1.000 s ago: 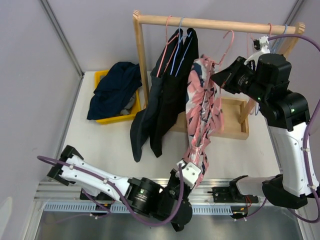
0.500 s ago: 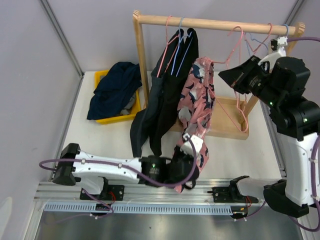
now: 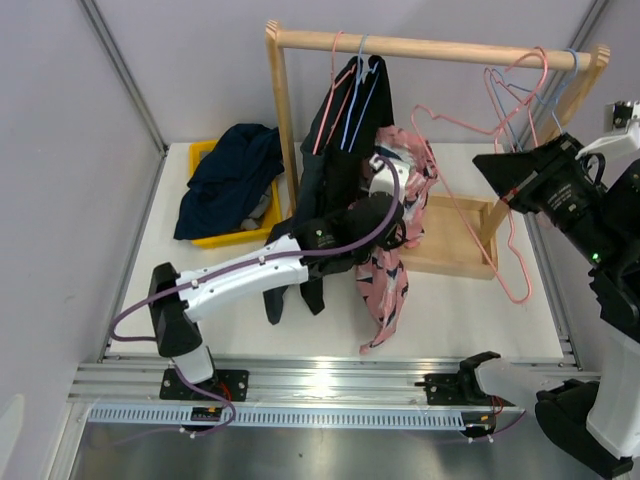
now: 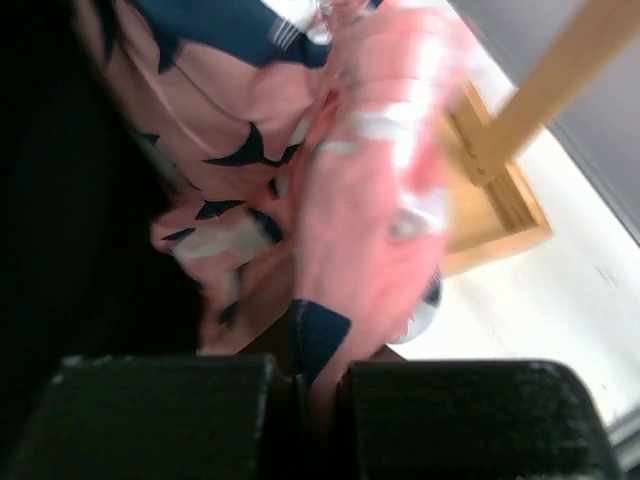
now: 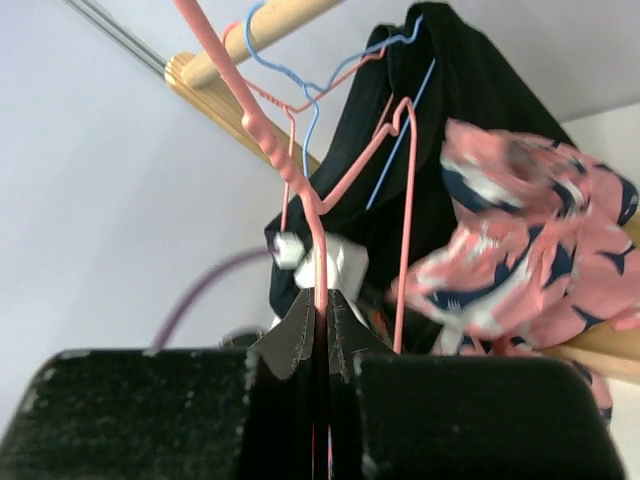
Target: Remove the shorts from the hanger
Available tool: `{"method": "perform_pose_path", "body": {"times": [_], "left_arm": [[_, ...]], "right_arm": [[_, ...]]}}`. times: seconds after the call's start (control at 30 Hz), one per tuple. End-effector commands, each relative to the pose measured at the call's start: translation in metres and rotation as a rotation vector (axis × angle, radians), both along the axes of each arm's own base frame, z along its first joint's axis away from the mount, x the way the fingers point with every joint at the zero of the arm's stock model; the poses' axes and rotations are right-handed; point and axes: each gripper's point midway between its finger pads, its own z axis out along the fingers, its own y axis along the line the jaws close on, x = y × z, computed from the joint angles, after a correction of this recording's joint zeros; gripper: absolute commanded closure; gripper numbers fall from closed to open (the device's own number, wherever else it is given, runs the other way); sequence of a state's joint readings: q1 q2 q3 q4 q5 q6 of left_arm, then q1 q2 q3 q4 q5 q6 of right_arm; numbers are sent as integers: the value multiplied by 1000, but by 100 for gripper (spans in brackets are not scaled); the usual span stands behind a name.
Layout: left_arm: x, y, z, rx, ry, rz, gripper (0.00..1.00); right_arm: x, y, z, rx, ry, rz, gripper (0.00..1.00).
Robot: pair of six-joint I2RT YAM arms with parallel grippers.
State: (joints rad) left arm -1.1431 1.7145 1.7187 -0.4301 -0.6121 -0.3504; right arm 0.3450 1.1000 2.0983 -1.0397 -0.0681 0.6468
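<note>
The pink shorts (image 3: 383,280) with a navy-and-white pattern hang in a crumpled bunch beside the wooden rack (image 3: 420,46). My left gripper (image 3: 392,228) is shut on their fabric, and in the left wrist view pink cloth (image 4: 370,180) is pinched between its jaws (image 4: 318,385). On the right, my right gripper (image 3: 482,160) is shut on a pink wire hanger (image 5: 265,130), with the wire clamped between its fingertips (image 5: 322,325). That hanger's left corner sits just beside the top of the shorts. Dark shorts (image 3: 335,180) still hang on hangers from the rail.
A yellow bin (image 3: 205,152) at the back left holds a heap of navy shorts (image 3: 228,178). More wire hangers (image 3: 515,85) hang at the right end of the rail. The rack's wooden base (image 3: 455,250) lies behind the pink shorts.
My left gripper has moved from the near table edge toward the rack, carrying the pink shorts' hem along. My right gripper has swung right with the pink hanger, away from the shorts.
</note>
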Motion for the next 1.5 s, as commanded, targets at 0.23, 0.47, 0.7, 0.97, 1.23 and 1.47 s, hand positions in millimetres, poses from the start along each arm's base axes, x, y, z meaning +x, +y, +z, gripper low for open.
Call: {"method": "perform_pose_path", "body": {"times": [0.23,0.47,0.7,0.97,1.23,1.47], "left_arm": [[-143,12,-64,7,114,-153,100],[-227,31,-49,28,108,-242,100],[-238,76,-24,36,102,-179,100],[-203,165,14,19,56,-50,100],[-177,235,58,-96,28,21,100],[-162,260,159,-70,-180,-133,100]], "right_arm": [[80,-1,41,-79,-94,-96,100],[132,-3,16,-64,-46,-122,100],[154,1,-11,-75,18,-116,100],[146,-2,-58,-99,100,-117,100],[110,-14,-67,-118,101,-132,10],[67,-35,-79,-154,96,-191,1]]}}
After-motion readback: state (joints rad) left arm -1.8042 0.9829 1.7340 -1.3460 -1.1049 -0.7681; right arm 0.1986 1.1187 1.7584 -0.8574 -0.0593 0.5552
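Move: Some 20 cm ahead of the right hand, 2 cm to its right and 5 cm up is the bare rail spot for the empty pink hanger it holds. The next empty pink hanger is 10 cm right of that spot; the black shorts hang about 17 cm ahead, 17 cm left and 12 cm below this hand. The left hand already holds the freed pink shorts; the yellow bin is about 22 cm ahead, 37 cm left and 28 cm below it, the black shorts 8 cm ahead, 8 cm left and 6 cm up. Drawing the pink shorts back about 25 cm, dipping on the way, the left hand then swings them some 20 cm left while rising and easing forward, grip kept. Meanwhile the right hand carries the hanger forward about 16 cm, first lifting slightly, then lowering it onto the rail, opens wide to let go, and backs off. ##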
